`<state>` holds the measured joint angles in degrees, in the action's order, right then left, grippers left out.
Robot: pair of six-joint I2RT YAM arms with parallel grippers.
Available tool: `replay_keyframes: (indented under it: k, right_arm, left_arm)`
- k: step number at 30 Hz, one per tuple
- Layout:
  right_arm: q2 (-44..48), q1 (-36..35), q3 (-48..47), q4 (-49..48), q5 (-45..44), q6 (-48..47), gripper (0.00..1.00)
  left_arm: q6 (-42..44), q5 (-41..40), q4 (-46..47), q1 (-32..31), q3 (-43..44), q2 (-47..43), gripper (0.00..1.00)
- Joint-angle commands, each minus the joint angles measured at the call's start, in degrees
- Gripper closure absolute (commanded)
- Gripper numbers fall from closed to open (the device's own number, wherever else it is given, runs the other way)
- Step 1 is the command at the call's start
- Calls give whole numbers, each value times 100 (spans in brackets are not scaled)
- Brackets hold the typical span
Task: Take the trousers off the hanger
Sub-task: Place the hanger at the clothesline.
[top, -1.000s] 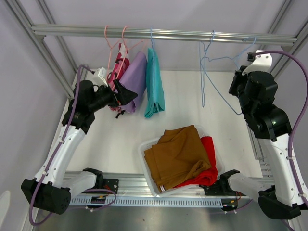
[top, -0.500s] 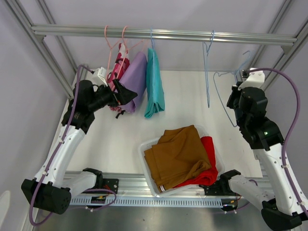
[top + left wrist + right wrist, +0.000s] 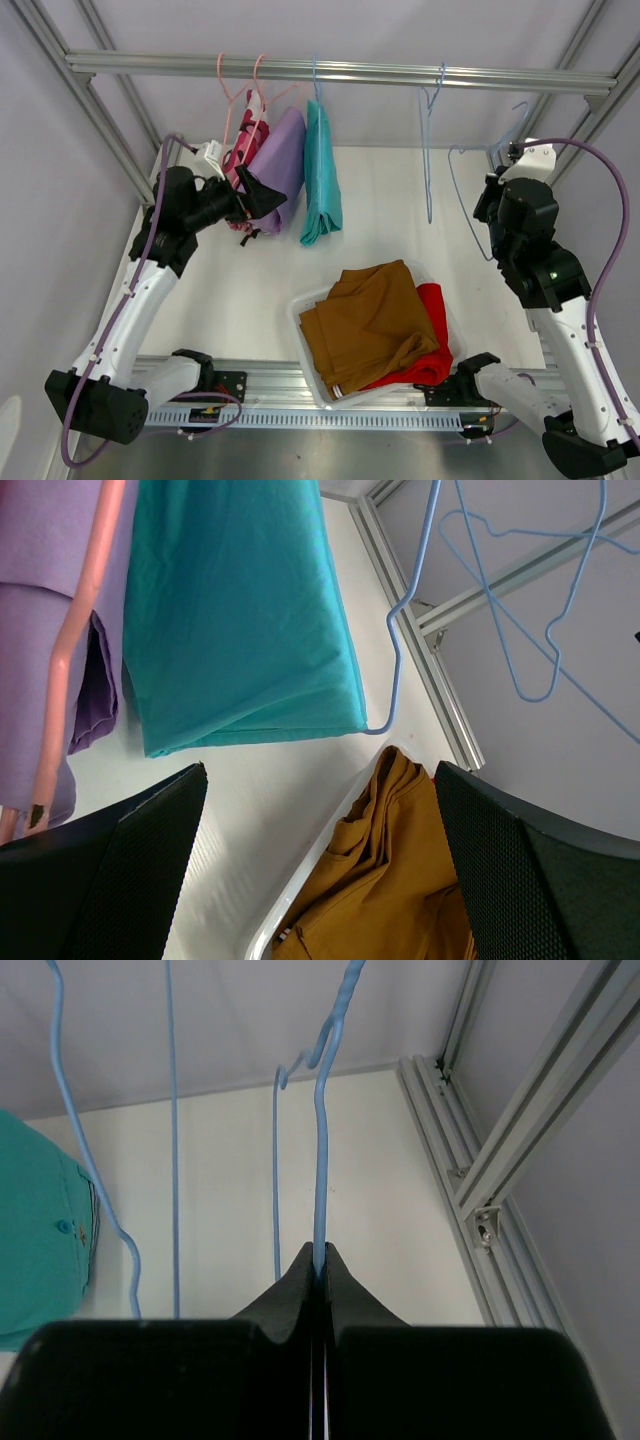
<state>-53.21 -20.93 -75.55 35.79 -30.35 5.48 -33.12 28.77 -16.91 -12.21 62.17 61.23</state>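
Pink camouflage trousers [image 3: 240, 160], lilac trousers [image 3: 280, 165] and teal trousers [image 3: 320, 180] hang from the rail [image 3: 350, 70] at the left. Mustard-brown trousers [image 3: 370, 325] lie over red trousers [image 3: 435, 330] in a white bin [image 3: 296, 310]. My left gripper [image 3: 262, 195] is open and empty beside the lilac trousers. In its wrist view the left gripper [image 3: 320, 865] frames the mustard trousers [image 3: 390, 880] below the teal ones [image 3: 240, 610]. My right gripper [image 3: 321, 1260] is shut on a bare blue hanger [image 3: 319, 1160], held off the rail at the right [image 3: 508, 158].
Another bare blue hanger [image 3: 428, 150] hangs from the rail right of the teal trousers. Pink hangers [image 3: 75, 650] carry the lilac and camouflage trousers. Aluminium frame posts [image 3: 590, 110] stand close behind the right arm. The bin sits at the table's near edge.
My right arm has drawn the blue hanger down and away from the rail, then shifted it slightly. The other blue hanger swings a little. The left arm has not moved.
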Motion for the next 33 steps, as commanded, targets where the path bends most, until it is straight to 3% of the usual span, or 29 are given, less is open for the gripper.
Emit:
replay_keyframes:
  k: [1,17,33]
  right_arm:
    - [101,19,-390,-301,-147,-177,100]
    - [-435,19,-1067,-845,1101,-1083,100]
    - [-1051,27,-1392,-1021,1136,-1233,100]
  left_arm:
    - [-98,120,179,69,-47,29,1]
    - [-89,128,188,69,-56,3,0]
    - [-98,199,196,78,-56,3,1]
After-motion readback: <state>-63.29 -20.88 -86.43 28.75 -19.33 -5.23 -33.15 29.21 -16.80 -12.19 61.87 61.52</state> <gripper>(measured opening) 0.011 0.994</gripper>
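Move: The free stretch of clothesline for the blue hanger lies about 13 cm ahead of the right hand, roughly straight in line with it and some 15 cm above; the shut fingers already hold that hanger. The other empty hanger hangs about 10 cm to the left and 10 cm ahead, the teal trousers some 30 cm to the left and 9 cm ahead. From the left hand the free stretch is about 13 cm ahead, 39 cm right and 20 cm up. The empty blue hanger, still pinched in the right hand's shut fingers, is first lifted about 6 cm, its hook going up towards the clothesline, then carried some 5 cm forward and nearly as far left at about that height. Meanwhile the hand swings roughly 12 degrees counter-clockwise and tips up slightly, bringing the hook to the bar just right of the hanger already there. ##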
